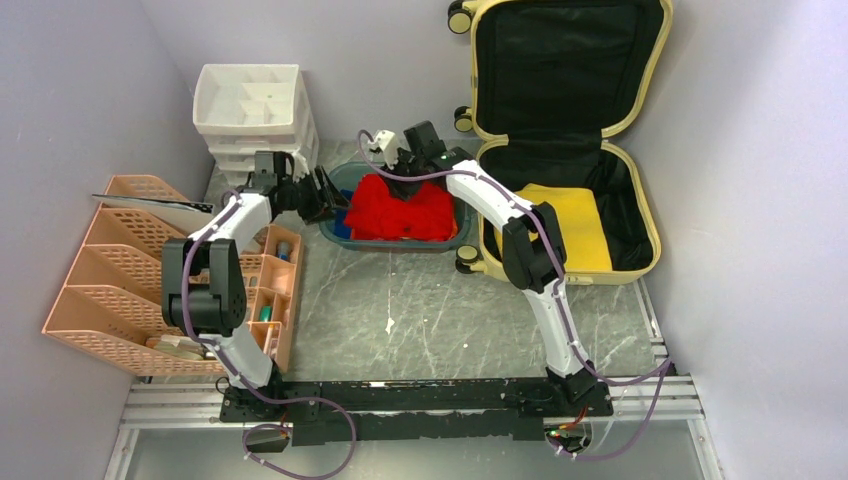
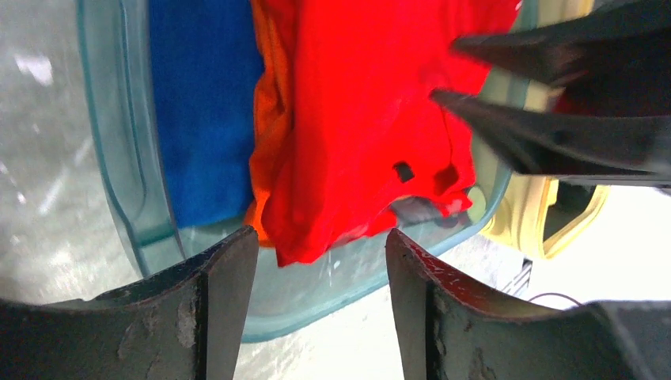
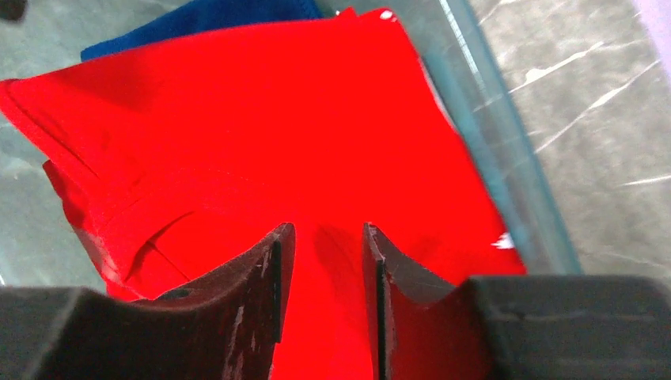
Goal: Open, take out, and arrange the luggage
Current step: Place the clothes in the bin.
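Note:
The luggage (image 1: 652,232), a pale yellow hard-shell case, lies open at the back right with its black-lined lid (image 1: 560,60) leaning on the wall. A folded yellow cloth (image 1: 575,230) rests in its lower half. Left of it a teal tray (image 1: 400,247) holds a red cloth (image 1: 405,210) on top of a blue cloth (image 2: 202,119) and an orange cloth (image 2: 273,119). My left gripper (image 2: 320,241) stands open at the tray's left end, holding nothing. My right gripper (image 3: 328,233) hovers open just over the red cloth (image 3: 253,119), at the tray's back edge.
A white drawer unit (image 1: 255,110) stands at the back left. A peach file rack (image 1: 110,270) and a small compartment box (image 1: 275,290) line the left side, close to my left arm. Walls close in on both sides.

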Controlling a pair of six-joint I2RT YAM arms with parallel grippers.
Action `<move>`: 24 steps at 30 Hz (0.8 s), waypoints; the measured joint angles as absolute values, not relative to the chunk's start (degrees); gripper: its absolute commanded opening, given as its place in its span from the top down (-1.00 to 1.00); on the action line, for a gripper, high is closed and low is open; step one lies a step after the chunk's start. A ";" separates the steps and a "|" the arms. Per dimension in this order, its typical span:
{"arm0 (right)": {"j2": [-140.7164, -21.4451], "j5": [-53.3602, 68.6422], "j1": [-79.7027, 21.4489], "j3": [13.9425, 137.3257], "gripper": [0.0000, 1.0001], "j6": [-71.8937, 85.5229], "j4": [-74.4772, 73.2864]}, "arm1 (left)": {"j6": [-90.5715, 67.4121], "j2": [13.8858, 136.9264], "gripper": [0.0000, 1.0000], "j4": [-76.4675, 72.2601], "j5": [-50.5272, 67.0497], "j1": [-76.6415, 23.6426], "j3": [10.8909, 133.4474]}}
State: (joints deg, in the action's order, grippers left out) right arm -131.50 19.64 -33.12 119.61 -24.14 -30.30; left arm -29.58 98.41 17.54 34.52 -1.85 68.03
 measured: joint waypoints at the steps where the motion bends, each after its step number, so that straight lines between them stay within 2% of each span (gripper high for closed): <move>1: -132.29 19.55 -33.17 119.63 0.32 -22.98 -30.20 | -29.41 98.41 -0.24 17.23 34.50 -1.63 68.99; 2: -132.84 19.64 -33.17 119.63 0.38 -22.13 -30.17 | -29.34 98.41 -0.19 16.64 34.50 -1.45 69.91; 7: -134.65 21.78 -33.17 120.05 0.52 -16.45 -29.52 | -29.56 98.70 0.33 11.53 35.18 -1.06 75.77; 10: -134.69 23.75 -33.17 120.25 0.63 -13.08 -27.88 | -29.39 100.53 0.54 7.22 35.66 -1.63 79.22; 13: -135.02 25.69 -33.17 120.90 0.72 -9.63 -26.24 | -29.28 104.40 0.64 3.92 35.77 -3.20 81.28; 17: -135.63 27.40 -33.15 120.90 0.78 -5.76 -24.16 | -29.23 110.67 0.87 2.57 36.10 -6.52 81.38; 24: -137.60 28.25 -32.80 120.44 0.82 -2.68 -23.55 | -24.71 115.24 0.90 6.83 29.02 -11.00 80.99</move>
State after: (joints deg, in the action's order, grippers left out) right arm -137.60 28.25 -32.80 120.44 -2.68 -23.55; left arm -24.71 115.24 6.83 29.02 -11.00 80.99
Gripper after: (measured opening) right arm 0.094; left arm 0.055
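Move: The red clothes lie with their middle some 13 cm to the right of the left hand, 4 cm farther out and about 5 cm below. From the right hand, already over their far part, that middle is about 4 cm back, level sideways and 5 cm below. The blue cloth's showing strip is about 2 cm right of the left hand, level ahead and 7 cm down. The bin's middle lies nearly under that of the red clothes. The far left part of the red clothes is where both hands meet: the left swings forward and up about 8 cm out of the bin's left side, then drops some 12 cm while going right, closing its open fingers to come down at the cloth. The right sinks, drifts about 4 cm left with a slight rise, then sinks again, tipping some 20 degrees steeper and closing, its tips ending beside the left's. ##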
